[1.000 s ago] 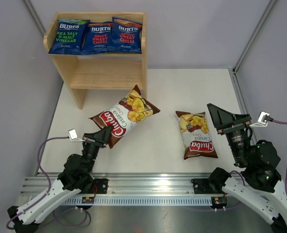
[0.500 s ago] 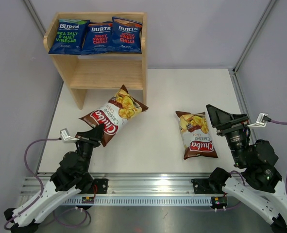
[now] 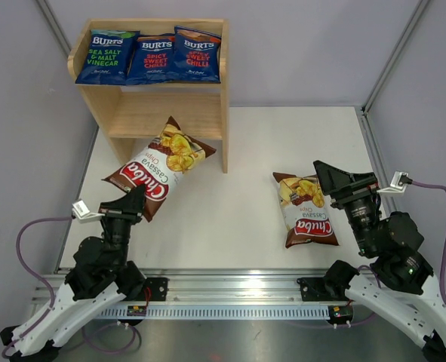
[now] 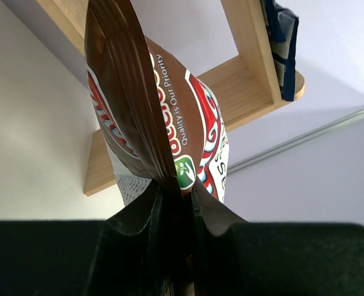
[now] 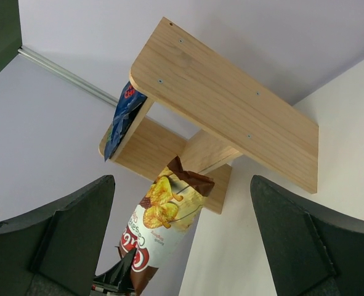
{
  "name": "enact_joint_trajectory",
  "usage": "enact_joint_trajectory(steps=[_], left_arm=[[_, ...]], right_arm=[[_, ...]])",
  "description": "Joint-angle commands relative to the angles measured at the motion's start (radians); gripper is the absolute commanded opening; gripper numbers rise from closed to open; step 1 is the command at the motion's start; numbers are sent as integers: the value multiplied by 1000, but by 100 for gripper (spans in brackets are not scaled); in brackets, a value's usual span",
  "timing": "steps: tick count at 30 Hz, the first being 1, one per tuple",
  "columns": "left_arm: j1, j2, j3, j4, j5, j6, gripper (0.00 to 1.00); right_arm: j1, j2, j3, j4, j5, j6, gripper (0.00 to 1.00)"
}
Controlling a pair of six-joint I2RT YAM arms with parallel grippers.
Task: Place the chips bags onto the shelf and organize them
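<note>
My left gripper (image 3: 136, 200) is shut on the bottom seam of a brown-and-cream Chuba chips bag (image 3: 159, 161), which it holds off the table. The bag's top end points at the shelf's (image 3: 162, 113) lower tier. In the left wrist view the bag (image 4: 138, 123) rises edge-on from the gripper (image 4: 173, 192), with the shelf (image 4: 243, 92) behind. A second Chuba bag (image 3: 307, 208) lies flat on the table. My right gripper (image 3: 334, 178) hovers open at its right side. Three blue Burts bags (image 3: 151, 57) lie in a row on the shelf top.
The right wrist view shows the shelf (image 5: 225, 105) from its side, the held bag (image 5: 166, 216) in front of it and one blue bag (image 5: 125, 114) hanging over its edge. Grey walls close in the white table (image 3: 283, 136) on three sides.
My left arm has carried the Chuba bag left and farther back, so its top now overlaps the shelf's front. The right gripper has shifted slightly left and stays open.
</note>
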Motion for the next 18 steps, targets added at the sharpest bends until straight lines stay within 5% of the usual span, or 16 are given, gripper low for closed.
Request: enact_joint_trajectory(steps=[1,12,15,18], left_arm=[[-2,60,63,244,-90,42,0],[30,370,222,265,-223,0,0],[151,448,244,278,-142,-56,0],[379,577,293,259,142,-158,0]], right_arm=[[7,20,7,36,12,-12,99],[7,-11,7,16,-14,-3,99],[7,-24,1,19,-27,-14,99],[7,-38,-18,35,-42,-22,99]])
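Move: Ahead of the left hand, which already holds the Chiba bag by its edge, lies the shelf's lower tier: its middle about 27 cm farther out, 3 cm to the right and some 10 cm lower. The right side panel stands about 21 cm right and 27 cm ahead, and the middle blue Burts bag on the top tier about 27 cm ahead, straight in line, and 18 cm higher. From the right hand the lower tier is roughly 38 cm left, 27 cm ahead and 20 cm lower. Lifting and reaching forward together, the left hand carries the pinched Chiba bag towards the lower tier's opening, gaining about 4 cm of height, then runs on nearly level and ever faster, some 6.5 cm forward in all and bending left at the end. The wrist turns about 15 degrees counter-clockwise, while the fingers keep their grip on the bag's edge. ##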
